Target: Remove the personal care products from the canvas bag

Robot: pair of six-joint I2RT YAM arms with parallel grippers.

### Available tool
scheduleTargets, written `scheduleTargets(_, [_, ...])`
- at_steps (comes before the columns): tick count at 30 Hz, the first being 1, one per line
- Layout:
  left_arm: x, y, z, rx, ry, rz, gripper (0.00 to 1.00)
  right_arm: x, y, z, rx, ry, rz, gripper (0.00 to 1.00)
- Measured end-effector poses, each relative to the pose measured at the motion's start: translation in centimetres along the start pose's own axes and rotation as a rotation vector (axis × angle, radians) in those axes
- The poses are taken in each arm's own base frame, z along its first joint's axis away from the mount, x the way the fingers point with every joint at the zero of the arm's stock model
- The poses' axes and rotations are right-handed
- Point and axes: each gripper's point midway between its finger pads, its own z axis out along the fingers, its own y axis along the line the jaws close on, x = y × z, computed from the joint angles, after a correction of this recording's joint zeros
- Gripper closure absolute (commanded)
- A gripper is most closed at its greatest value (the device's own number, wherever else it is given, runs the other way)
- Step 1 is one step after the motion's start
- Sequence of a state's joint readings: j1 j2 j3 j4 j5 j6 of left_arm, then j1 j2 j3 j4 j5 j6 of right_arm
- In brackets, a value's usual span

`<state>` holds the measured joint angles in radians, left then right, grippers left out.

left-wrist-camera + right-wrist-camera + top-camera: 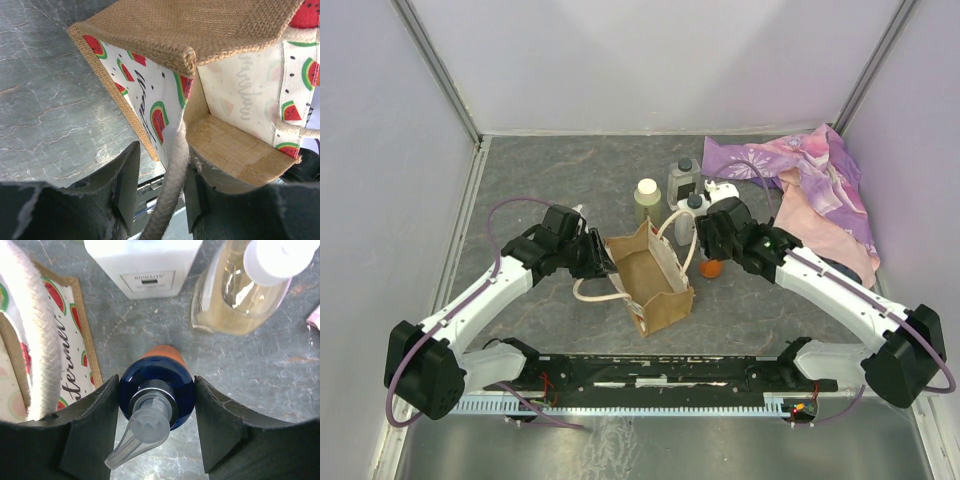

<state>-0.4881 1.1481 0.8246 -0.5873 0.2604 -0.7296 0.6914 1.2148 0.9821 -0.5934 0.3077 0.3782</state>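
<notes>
The canvas bag (650, 285) stands open mid-table, watermelon print on its side (155, 100). My left gripper (595, 255) is at its left rim, jaws closed on it, with the cream rope handle (172, 185) running between them and touching only the right finger. My right gripper (715, 245) is shut (156, 390) on the blue top of the orange bottle (165, 372), just right of the bag (711, 268). The white boxy bottle (145, 270) and the clear yellowish bottle (235, 295) stand just beyond it. The cream-capped round bottle (646, 200) stands behind the bag.
A purple-pink floral cloth (820, 185) lies at the back right. A dark-capped translucent bottle (682, 180) stands among the bottles behind the bag. Pale walls close in the table at the back and both sides.
</notes>
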Motion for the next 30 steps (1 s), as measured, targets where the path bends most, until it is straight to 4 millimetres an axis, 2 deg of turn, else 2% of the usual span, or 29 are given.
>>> scheduleTargets(4, [0.0,0.0,0.0,0.002,0.003,0.0,0.97,-1.2,0.5,0.6,-0.014,-0.047,0.02,0.23])
scheduleTargets(8, [0.0,0.0,0.0,0.003,0.002,0.0,0.97,-2.6,0.6,0.9,-0.012,-0.101,0.042,0.1])
scheduleTargets(12, [0.0,-0.1,0.0,0.005,0.0,0.0,0.97,-3.1,0.4,1.0,0.005,-0.121,0.046,0.05])
scheduleTargets(17, [-0.2,-0.2,0.0,0.01,-0.005,0.0,0.97,-3.1,0.1,0.7,0.009,-0.123,0.047,0.05])
scheduleTargets(20, [-0.2,-0.2,-0.1,0.01,-0.008,-0.003,0.97,-3.2,-0.3,-0.8,0.005,-0.136,0.053,0.06])
scheduleTargets(23, [-0.3,-0.3,-0.5,0.01,-0.023,-0.002,0.96,-4.3,-0.8,-3.3,-0.005,-0.176,0.068,0.06])
scheduleTargets(28, [-1.5,-1.6,-2.1,0.04,-0.078,0.01,0.86,-7.7,-1.3,-7.6,-0.024,-0.273,0.102,0.05])
scheduleTargets(30, [-2.1,-2.4,-2.9,0.065,-0.106,0.019,0.79,-8.4,-1.4,-8.5,-0.029,-0.286,0.107,0.0])
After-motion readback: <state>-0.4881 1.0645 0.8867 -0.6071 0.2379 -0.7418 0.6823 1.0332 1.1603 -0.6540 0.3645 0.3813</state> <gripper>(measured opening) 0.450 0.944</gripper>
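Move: The right hand holds the blue pump bottle low over the table; its standing spot is about 3 cm ahead, 1 cm left and some 10 cm below. About 3 cm lower than the hand, the white bottle is roughly 10 cm ahead and 5 left, the amber bottle 10 ahead and 5 right, and the canvas bag 13 left and 2 back. From the left hand, at the handle, the bag is 10 cm right, 1 ahead, 4 below; the spot is 7 ahead, 22 right, 9 below. Still pinching the blue top of the pump bottle, the right hand eases forward about 3 cm and slightly left, towards the white bottle, its fingers spreading wide on the way to let the bottle go. It then backs off and climbs some 10 cm clear, tipping up and edging right. The left hand, bag handle still between its fingers, stays put before rising about 4 cm. ##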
